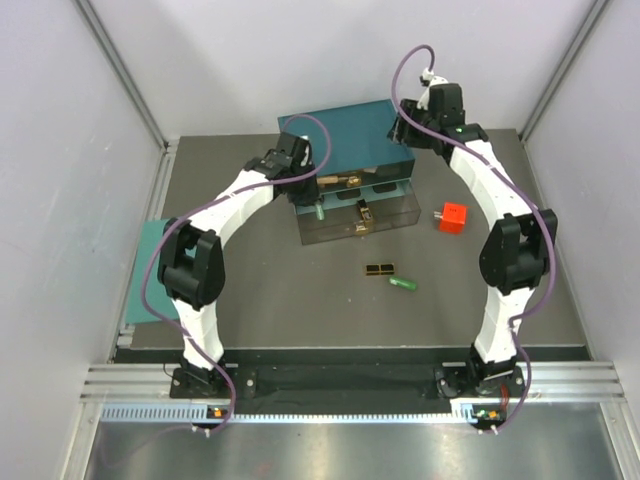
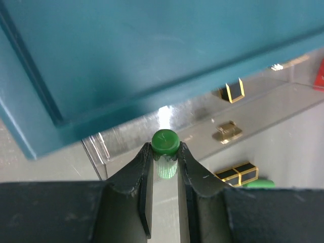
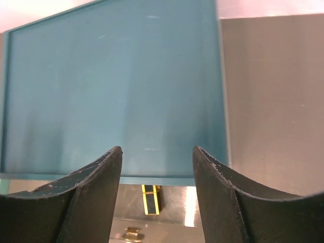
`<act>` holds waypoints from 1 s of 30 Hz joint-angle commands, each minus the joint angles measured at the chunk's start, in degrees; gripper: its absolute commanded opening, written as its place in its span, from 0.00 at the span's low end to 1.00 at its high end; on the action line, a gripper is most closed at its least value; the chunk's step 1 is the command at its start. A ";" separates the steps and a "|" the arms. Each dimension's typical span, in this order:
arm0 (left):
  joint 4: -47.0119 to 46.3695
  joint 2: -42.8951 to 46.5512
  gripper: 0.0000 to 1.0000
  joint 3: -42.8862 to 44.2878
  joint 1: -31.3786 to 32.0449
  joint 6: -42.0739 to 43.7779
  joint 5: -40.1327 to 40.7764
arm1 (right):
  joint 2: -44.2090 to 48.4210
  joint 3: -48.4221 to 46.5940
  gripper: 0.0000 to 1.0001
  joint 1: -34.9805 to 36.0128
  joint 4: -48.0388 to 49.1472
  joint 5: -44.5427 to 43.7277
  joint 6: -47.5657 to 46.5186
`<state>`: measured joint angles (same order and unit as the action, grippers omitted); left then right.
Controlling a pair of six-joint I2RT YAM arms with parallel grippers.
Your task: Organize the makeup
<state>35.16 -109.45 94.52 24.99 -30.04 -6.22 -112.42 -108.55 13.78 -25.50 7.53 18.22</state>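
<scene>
My left gripper (image 2: 165,148) is shut on the capped end of a green stick (image 2: 165,142), holding it at the front left corner of a clear box (image 1: 385,212). From above, that stick (image 1: 319,211) hangs by the box's left end. A black-and-gold case (image 2: 232,91) lies inside the box and shows again in the right wrist view (image 3: 151,199). On the table lie another black-and-gold case (image 1: 379,270) and a second green stick (image 1: 403,284). My right gripper (image 3: 157,152) is open and holds nothing, above the box's raised teal lid (image 3: 111,86).
A small red cube (image 1: 453,216) sits right of the clear box. A flat teal panel (image 1: 148,272) lies at the table's left edge. A gold latch (image 2: 227,131) sits on the box front. Grey walls close in on three sides.
</scene>
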 commanded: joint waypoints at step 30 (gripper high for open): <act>-1.23 5.47 0.57 1.81 3.48 6.39 9.56 | 0.19 9.85 0.59 -0.60 5.02 5.38 0.33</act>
<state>34.57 -110.34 94.52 26.50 -27.86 3.77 -111.11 -98.87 11.16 -20.80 9.85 18.50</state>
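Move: The left hand holds the upright green tube above the box's open clear drawer; the free spot in its left end is about 2 cm back, 1 cm right and 12 cm below. The black-and-gold lipstick lies 12 cm right, 2 back; the lid's near-left corner is 5 left, 3 ahead, slightly lower. For the right hand, the lid's near-right corner is some 4 cm right, 5 back, 8 below, the drawer spot 16 left, 17 back. The left fingers let go of the green tube over the drawer's left end, opening from a narrow grip to over half wide, after the hand eases roughly 1.5 cm each down, forward and left with a slight roll. Meanwhile the open right hand sinks about 4.5 cm and slides some 4 cm right to the lid's right edge, then creeps back left about 2 cm; contact there can't be made out. ##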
